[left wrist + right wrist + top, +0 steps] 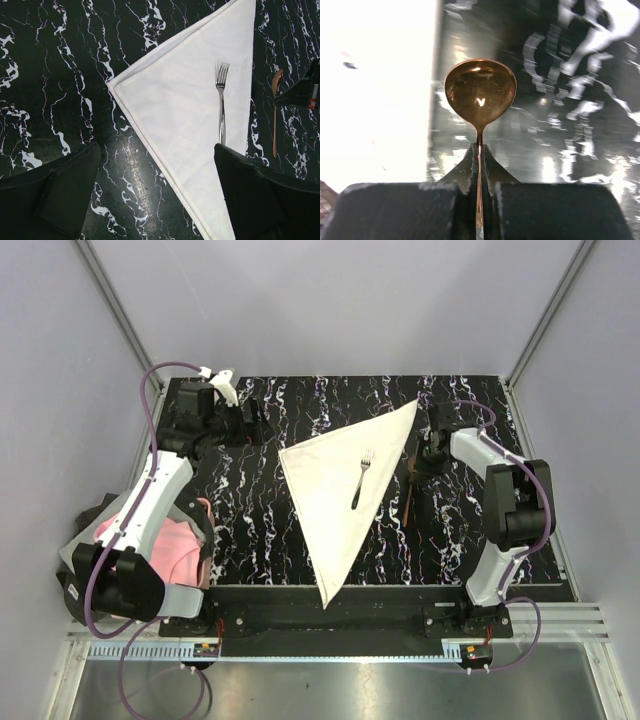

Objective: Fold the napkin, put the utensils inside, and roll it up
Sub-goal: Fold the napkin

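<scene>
The cream napkin [340, 490] [195, 115] lies folded into a triangle on the black marbled table. A silver fork [361, 480] [221, 102] rests on it, tines pointing away. Just right of the napkin lies a copper-brown spoon [410, 485] [275, 112] [480, 92]. My right gripper [428, 455] [480, 165] is shut on the spoon's neck below the bowl, low over the table. My left gripper [250, 425] [157, 195] hovers open at the back left, above the bare table left of the napkin, holding nothing.
A pink and grey cloth [165, 545] sits off the table's left edge under the left arm. The black marbled table top [250, 510] ends at a rail at the front. Grey walls close in the back and sides.
</scene>
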### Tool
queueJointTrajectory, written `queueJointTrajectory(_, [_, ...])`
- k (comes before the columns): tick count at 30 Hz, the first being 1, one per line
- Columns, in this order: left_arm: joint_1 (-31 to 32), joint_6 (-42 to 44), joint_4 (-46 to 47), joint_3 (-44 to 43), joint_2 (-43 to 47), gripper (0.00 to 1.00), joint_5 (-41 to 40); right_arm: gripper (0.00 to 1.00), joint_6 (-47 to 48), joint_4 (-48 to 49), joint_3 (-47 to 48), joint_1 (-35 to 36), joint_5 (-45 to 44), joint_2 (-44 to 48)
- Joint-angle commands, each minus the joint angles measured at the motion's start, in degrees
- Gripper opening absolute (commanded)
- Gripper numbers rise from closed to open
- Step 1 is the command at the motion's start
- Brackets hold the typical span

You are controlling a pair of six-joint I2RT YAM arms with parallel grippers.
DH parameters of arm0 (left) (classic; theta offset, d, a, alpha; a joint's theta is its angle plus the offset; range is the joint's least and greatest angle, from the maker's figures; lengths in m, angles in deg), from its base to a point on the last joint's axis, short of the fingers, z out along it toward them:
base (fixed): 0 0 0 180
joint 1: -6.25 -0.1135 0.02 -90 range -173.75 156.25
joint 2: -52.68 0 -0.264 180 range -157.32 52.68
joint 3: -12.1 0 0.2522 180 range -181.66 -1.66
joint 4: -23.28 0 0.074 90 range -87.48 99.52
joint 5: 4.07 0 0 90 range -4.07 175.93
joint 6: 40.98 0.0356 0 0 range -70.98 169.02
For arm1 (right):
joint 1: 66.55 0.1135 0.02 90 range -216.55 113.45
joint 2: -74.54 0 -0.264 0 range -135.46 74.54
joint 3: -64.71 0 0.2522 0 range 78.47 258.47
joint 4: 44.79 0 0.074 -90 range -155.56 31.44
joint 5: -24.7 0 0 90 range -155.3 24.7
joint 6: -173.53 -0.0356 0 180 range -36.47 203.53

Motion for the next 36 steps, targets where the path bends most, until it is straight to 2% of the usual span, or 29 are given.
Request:
queueJointTrajectory(1, [-0.2, -0.3, 2.9, 0.1, 2.0, 0.99, 1.8, 0.00, -5.3, -0.2, 7.7, 2.9, 1.4, -0.1])
queueJointTrajectory(6, [-0.1, -0.5, 3.1, 0.2, 2.0, 0.99, 2.2, 0.00, -7.9, -1.5, 15.3, 6.9, 1.8, -5.2])
queueJointTrajectory(12, [-0.1, -0.5, 3.2, 0.2, 2.3, 0.99, 2.3, 0.00, -11.0, -2.0, 19.4, 10.0, 1.4, -10.7])
queueJointTrajectory(36, [-0.2, -0.9, 3.5, 0.2, 3.0, 0.99, 3.3, 0.00, -17.5, 0.0, 20.3, 12.3, 2.3, -17.3])
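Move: The right hand already holds the spoon just off the table. The bare napkin strip it is bound for, just right of the fork's neck, lies about 11 cm to its left, 4 cm ahead and 3 cm below. The fork's middle is some 14 cm left and level fore and aft, and the folded napkin's middle is about 19 cm left and 3 cm back. From the left hand, that strip lies roughly 27 cm right, about level, and 22 cm down. Still pinching the spoon at its neck, with shut fingers, the right hand carries it left over the napkin's edge, about 11 cm in all. It arcs some 4 cm up and 5 cm forward, then sinks about 6 cm from the top of the arc, bringing the spoon down on the napkin close to the fork's right side. The wrist tilts only slightly and the fingers keep their hold. ##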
